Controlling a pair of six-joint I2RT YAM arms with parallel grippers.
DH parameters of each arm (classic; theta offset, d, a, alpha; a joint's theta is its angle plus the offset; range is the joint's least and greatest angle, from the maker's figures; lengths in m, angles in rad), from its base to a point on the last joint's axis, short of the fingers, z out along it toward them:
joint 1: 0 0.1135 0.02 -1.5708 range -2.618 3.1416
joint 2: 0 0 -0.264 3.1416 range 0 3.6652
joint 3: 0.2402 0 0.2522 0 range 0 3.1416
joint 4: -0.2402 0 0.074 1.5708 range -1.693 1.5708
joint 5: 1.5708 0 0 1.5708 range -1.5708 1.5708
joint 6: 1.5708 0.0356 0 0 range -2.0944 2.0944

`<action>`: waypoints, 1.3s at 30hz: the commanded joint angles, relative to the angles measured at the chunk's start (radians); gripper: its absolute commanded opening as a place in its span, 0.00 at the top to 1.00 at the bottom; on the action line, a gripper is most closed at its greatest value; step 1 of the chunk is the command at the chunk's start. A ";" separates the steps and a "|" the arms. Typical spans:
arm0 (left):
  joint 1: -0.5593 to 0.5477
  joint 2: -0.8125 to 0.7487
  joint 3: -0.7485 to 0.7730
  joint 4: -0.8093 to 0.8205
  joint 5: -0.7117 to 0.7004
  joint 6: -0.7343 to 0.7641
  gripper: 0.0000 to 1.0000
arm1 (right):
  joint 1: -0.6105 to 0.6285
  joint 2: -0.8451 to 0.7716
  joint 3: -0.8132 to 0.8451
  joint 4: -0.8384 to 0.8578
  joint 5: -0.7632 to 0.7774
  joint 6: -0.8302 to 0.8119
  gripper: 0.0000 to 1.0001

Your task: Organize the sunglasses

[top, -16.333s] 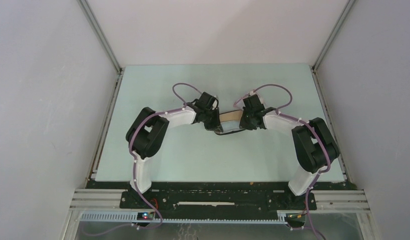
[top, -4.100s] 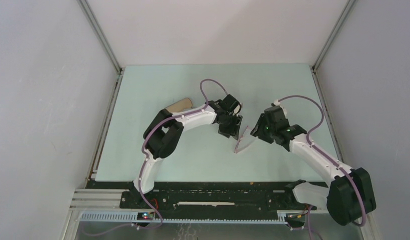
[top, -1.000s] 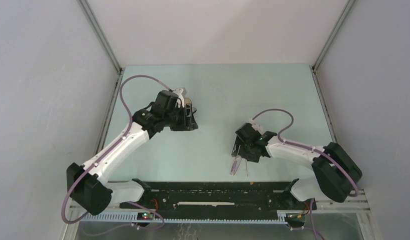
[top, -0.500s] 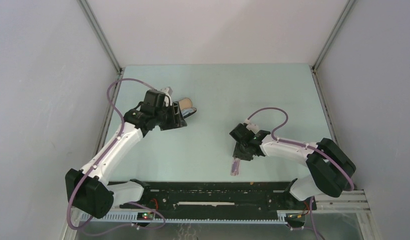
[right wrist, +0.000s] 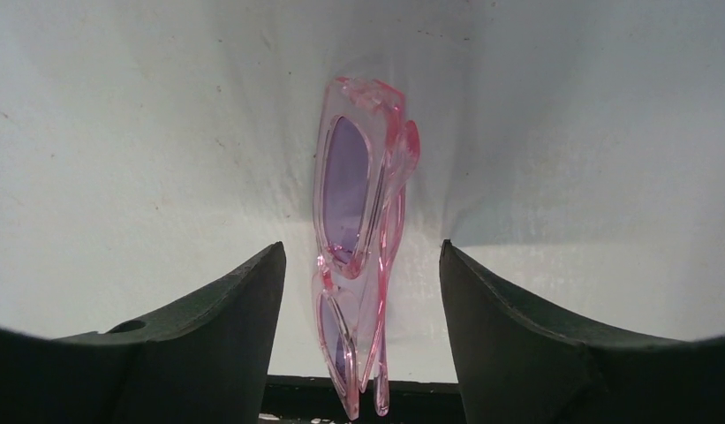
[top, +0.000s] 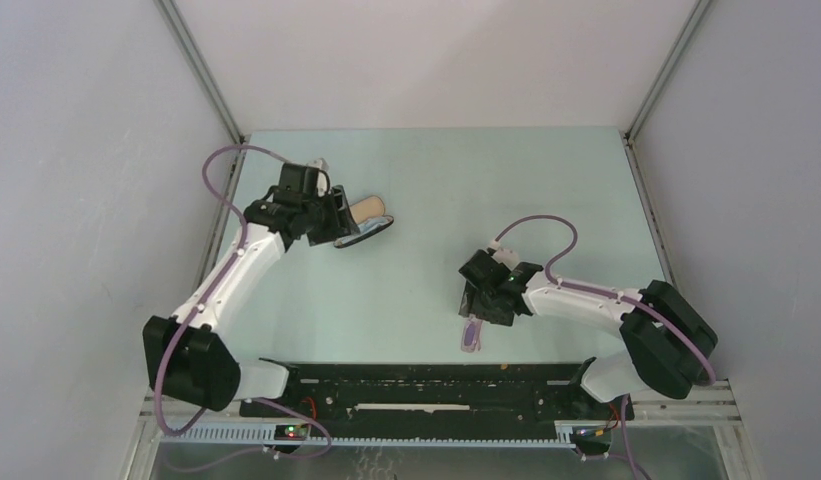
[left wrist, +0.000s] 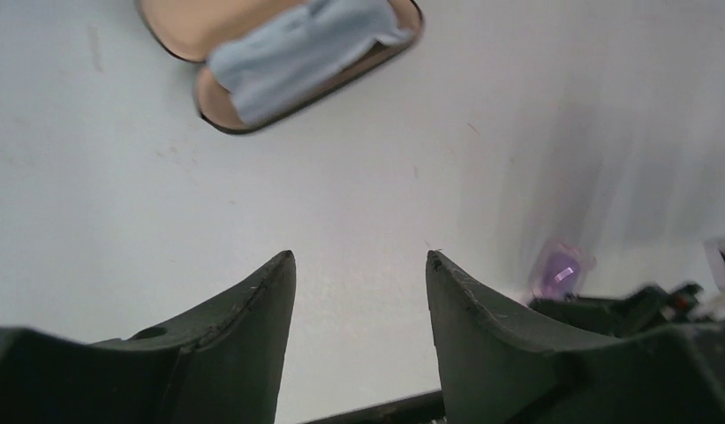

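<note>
The sunglasses (right wrist: 358,194), pink-purple and see-through, lie folded on the table close to its near edge (top: 472,337). My right gripper (right wrist: 360,246) is open and straddles them, a finger on each side with a gap to the frame (top: 478,305). My left gripper (left wrist: 359,256) is open and empty, hovering at the back left (top: 331,220). Just right of it lies the open black case (top: 371,222) with tan lining. A light blue cloth (left wrist: 297,49) rests inside the case (left wrist: 213,110). In the left wrist view the sunglasses (left wrist: 560,269) are a purple blur.
The black base rail (top: 436,375) runs right in front of the sunglasses at the table's near edge. White walls with metal posts (top: 201,80) close in the table on three sides.
The left arm drew back to the left, uncovering the open case. The right gripper stayed over the sunglasses, whose arms now lie folded against the frame.
</note>
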 commanded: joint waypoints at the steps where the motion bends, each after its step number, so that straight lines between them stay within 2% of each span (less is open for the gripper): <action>1: 0.054 0.067 0.095 0.029 -0.115 0.079 0.38 | 0.019 -0.038 0.034 -0.006 0.026 0.012 0.27; 5: 0.072 0.193 0.182 0.035 -0.209 0.206 0.38 | 0.021 -0.033 0.034 0.012 0.010 0.005 0.27; 10: 0.109 0.399 0.341 -0.068 -0.138 0.353 0.38 | 0.027 -0.023 0.034 0.024 -0.005 -0.003 0.27; 13: 0.114 0.472 0.392 -0.067 -0.169 0.414 0.37 | 0.033 -0.024 0.034 0.021 -0.006 -0.005 0.27; 18: 0.116 0.576 0.487 -0.082 -0.230 0.530 0.37 | 0.041 -0.030 0.034 0.021 -0.010 -0.009 0.27; 23: 0.116 0.629 0.510 -0.021 -0.296 0.588 0.38 | 0.038 -0.024 0.034 0.025 -0.025 -0.019 0.27; 28: 0.116 0.709 0.589 -0.030 -0.325 0.644 0.39 | 0.032 -0.019 0.034 0.025 -0.043 -0.026 0.27; 39: 0.116 0.816 0.683 -0.059 -0.177 0.706 0.41 | 0.012 0.010 0.073 -0.007 -0.058 -0.044 0.27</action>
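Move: Straight ahead of the left hand, about 17 cm out, perhaps 1 cm to its left and some 15 cm below, lies the open sunglasses case, lid side farthest out; the blue cloth in its near tray is about 15 cm ahead, level sideways. Under the right hand, between its open fingers, the folded sunglasses lie about 2 cm below and roughly 1 cm ahead. Reaching about 17 cm forward while sinking nearly 10 cm and drifting some 8 cm left, the left hand comes towards the case's left end, rolling about 35 degrees so its left side rises and turning clockwise, fingers still half open. The right hand stays low over the sunglasses, open, easing only slightly left and back. ##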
